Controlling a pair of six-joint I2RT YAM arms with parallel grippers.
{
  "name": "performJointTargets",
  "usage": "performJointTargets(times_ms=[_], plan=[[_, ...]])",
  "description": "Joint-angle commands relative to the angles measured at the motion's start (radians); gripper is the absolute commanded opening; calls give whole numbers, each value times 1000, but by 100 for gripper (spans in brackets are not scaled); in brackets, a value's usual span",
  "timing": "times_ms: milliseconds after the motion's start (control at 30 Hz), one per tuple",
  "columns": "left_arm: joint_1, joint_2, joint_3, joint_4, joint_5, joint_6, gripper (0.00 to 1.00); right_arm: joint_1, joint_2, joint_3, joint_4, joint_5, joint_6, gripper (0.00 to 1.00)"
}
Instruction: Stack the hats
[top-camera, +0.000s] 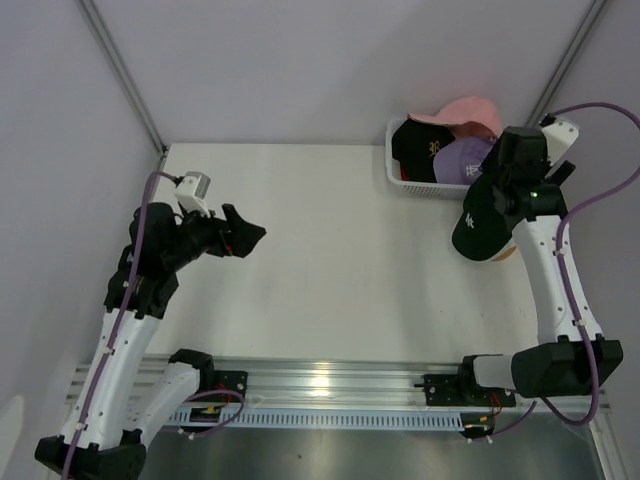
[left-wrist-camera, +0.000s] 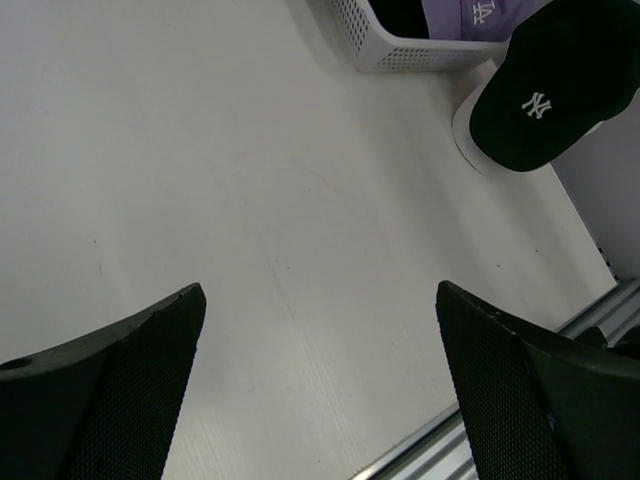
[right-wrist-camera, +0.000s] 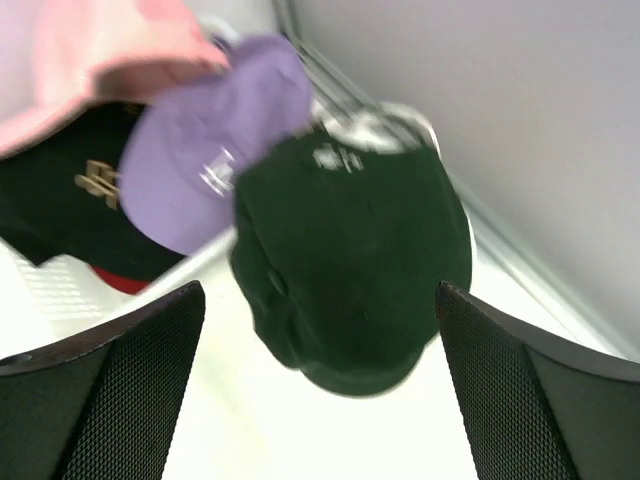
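Note:
A dark green cap (top-camera: 478, 225) with a white logo rests on a pale round stand (left-wrist-camera: 463, 135) at the table's right edge. My right gripper (top-camera: 492, 190) hangs just above it, open. In the right wrist view its fingers (right-wrist-camera: 120, 390) stand wide apart on either side of the cap (right-wrist-camera: 350, 270), not touching it. More hats lie in the basket: a pink cap (top-camera: 465, 112), a lavender cap (top-camera: 462, 158) and a black cap (top-camera: 415, 145), with a bit of red (right-wrist-camera: 125, 282) under them. My left gripper (top-camera: 245, 235) is open over bare table at the left, far from the hats.
The white mesh basket (top-camera: 400, 178) stands at the back right corner, just behind the stand. Grey walls close in the table at the back and both sides. An aluminium rail (top-camera: 330, 385) runs along the near edge between the arm bases.

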Motion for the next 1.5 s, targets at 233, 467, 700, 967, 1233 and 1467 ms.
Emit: performJointTargets(times_ms=[233, 467, 700, 967, 1233, 1467], plan=[[-318, 144, 31, 256, -135, -294, 100, -411, 55, 40, 185, -533, -86, 92], [-528, 472, 83, 570, -221, -411, 99, -499, 143, -80, 323, -626, -69, 84], [-624, 826, 186, 923, -213, -578, 98, -528, 126, -201, 525, -685, -47, 79], [-667, 1025, 332, 994, -232, -600, 95, -547, 215, -241, 575, -666, -61, 77], [-692, 1216, 766, 807, -364, -433, 96, -512, 240, -416, 665, -623, -27, 71], [-696, 1494, 1115, 784, -374, -406, 97, -472, 174, -562, 754, -585, 10, 68]])
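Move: The green hat on the stand lies roughly 4 cm ahead of the right hand, 2 cm to its right and 13 cm below, with the white hat directly under it. From the right hand, the purple hat in the basket is some 20 cm ahead, 5 cm left and 24 cm below; the black hat is about 24 cm ahead and 14 cm left at much that height. From the left hand, the green hat is about 16 cm ahead, 57 cm right and 11 cm lower. The empty right hand comes up against the right rear rim of the green hat: it lifts slightly while swinging about 12 cm right, drops past the hat's side and edges forward, its fingers tipping up and closing by roughly a third. The open left hand sweeps some 40 cm right and 15 cm forward towards the hat's left side, dipping first, then climbing, while it rolls and yaws clockwise. ##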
